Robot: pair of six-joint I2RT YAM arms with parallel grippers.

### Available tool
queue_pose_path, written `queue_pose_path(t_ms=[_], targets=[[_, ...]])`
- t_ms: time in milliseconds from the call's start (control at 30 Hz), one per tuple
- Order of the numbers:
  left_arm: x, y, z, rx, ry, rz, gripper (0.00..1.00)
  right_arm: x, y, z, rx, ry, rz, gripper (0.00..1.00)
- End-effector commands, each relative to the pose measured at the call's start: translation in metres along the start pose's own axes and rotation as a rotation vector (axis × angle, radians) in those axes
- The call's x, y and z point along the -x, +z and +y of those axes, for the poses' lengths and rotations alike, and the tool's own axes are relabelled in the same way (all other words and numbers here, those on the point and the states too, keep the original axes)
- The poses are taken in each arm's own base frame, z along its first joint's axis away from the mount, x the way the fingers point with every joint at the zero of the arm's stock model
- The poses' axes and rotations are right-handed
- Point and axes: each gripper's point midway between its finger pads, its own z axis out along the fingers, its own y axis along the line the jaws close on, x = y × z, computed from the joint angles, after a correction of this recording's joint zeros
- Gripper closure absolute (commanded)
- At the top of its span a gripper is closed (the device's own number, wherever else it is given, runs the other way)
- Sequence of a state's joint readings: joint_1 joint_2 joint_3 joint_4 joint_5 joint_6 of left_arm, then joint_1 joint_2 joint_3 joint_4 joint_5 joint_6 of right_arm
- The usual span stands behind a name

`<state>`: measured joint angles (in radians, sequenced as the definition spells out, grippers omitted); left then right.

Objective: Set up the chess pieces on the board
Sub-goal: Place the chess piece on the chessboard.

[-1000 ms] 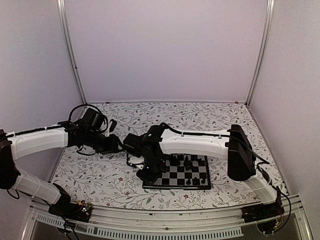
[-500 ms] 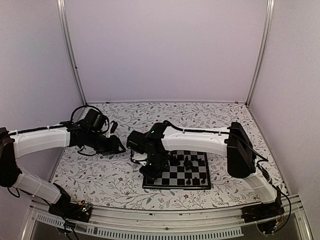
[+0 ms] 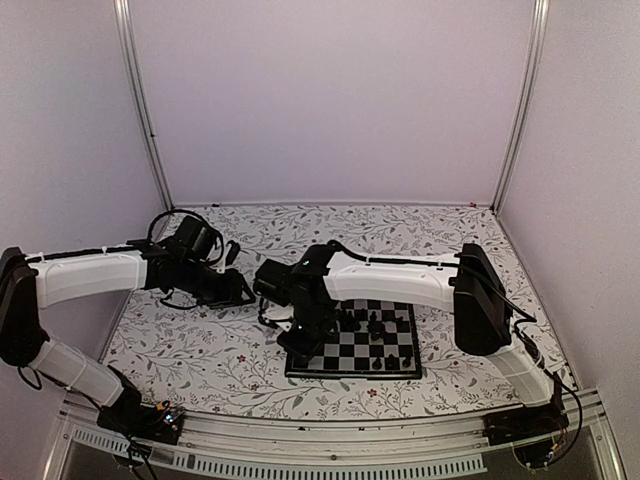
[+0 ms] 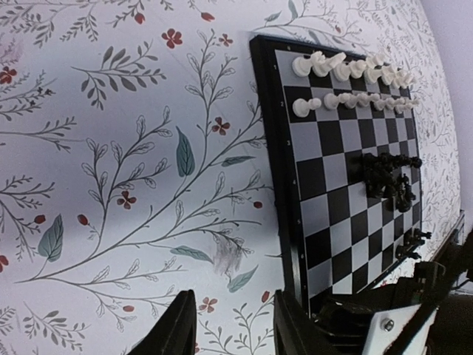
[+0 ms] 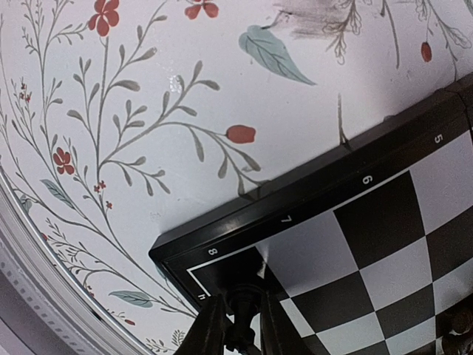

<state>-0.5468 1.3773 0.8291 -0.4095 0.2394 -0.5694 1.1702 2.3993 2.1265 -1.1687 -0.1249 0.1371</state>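
Note:
The board (image 3: 398,350) lies on the floral cover, right of centre. Two rows of white chess pieces (image 4: 347,70) line its far edge in the left wrist view, and a cluster of black ones (image 4: 388,174) stands mid-board. My right gripper (image 5: 238,325) points down at the board's near-left corner (image 5: 222,255). A black piece (image 5: 240,307) stands on that corner square, with a finger (image 5: 209,329) close on each side, slightly parted. My left gripper (image 4: 233,325) hovers open over the cover, left of the board (image 4: 340,185), holding nothing. In the top view it sits left of the right gripper (image 3: 300,345).
The floral table cover (image 3: 200,350) spans the whole table. White walls with metal posts (image 3: 140,100) enclose it. The right arm's white link (image 3: 400,285) stretches across above the board's far side. A metal rail (image 3: 330,440) runs along the near edge.
The right gripper's fingers have parted a little around the black piece on the corner square. The left arm has shifted slightly towards the board.

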Motion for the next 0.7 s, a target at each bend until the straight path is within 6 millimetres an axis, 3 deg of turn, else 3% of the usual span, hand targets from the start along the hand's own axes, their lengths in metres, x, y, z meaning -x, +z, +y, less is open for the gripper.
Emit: queue_pose_path(t_ms=[0,233,400,533,600,667], targets=[[0.014,0.000,-0.007,-0.029,0.012,-0.023,0.62,0.000,-0.001,0.001,0.013,-0.004,-0.006,0.81],[0.014,0.000,-0.007,-0.026,0.019,-0.019,0.61,0.007,-0.006,0.000,0.013,-0.015,-0.032,0.75],[0.015,-0.001,-0.010,-0.035,0.031,-0.015,0.62,0.027,-0.046,-0.004,0.033,0.024,-0.136,0.61],[0.017,-0.001,-0.018,-0.073,0.056,-0.022,0.61,0.032,-0.091,-0.028,0.064,0.152,-0.242,0.56],[0.018,0.000,-0.023,-0.097,0.074,-0.025,0.61,0.025,-0.116,-0.048,0.053,0.206,-0.296,0.56],[0.021,0.001,-0.032,-0.126,0.107,-0.028,0.61,0.007,-0.122,-0.076,0.013,0.275,-0.293,0.58]])
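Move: The black piece is between the right fingers, on the board's near-left corner square, its middle about 1 cm below the hand point. From the right hand, the nearest cluster of black pieces is about 10 cm ahead and 9 cm right. Another black piece on the near row is about 15 cm right, level with it. From the left hand, the corner piece is roughly 10 cm back, 9 cm right and 6 cm lower. Hold the right hand in place over the corner square and open its fingers to a bit over twice their present gap, leaving the black piece on the board. Then lift about 5 cm, speeding up, while carrying the hand some 4 cm forward and slightly right over the board, with a clockwise turn of about 10 degrees. ##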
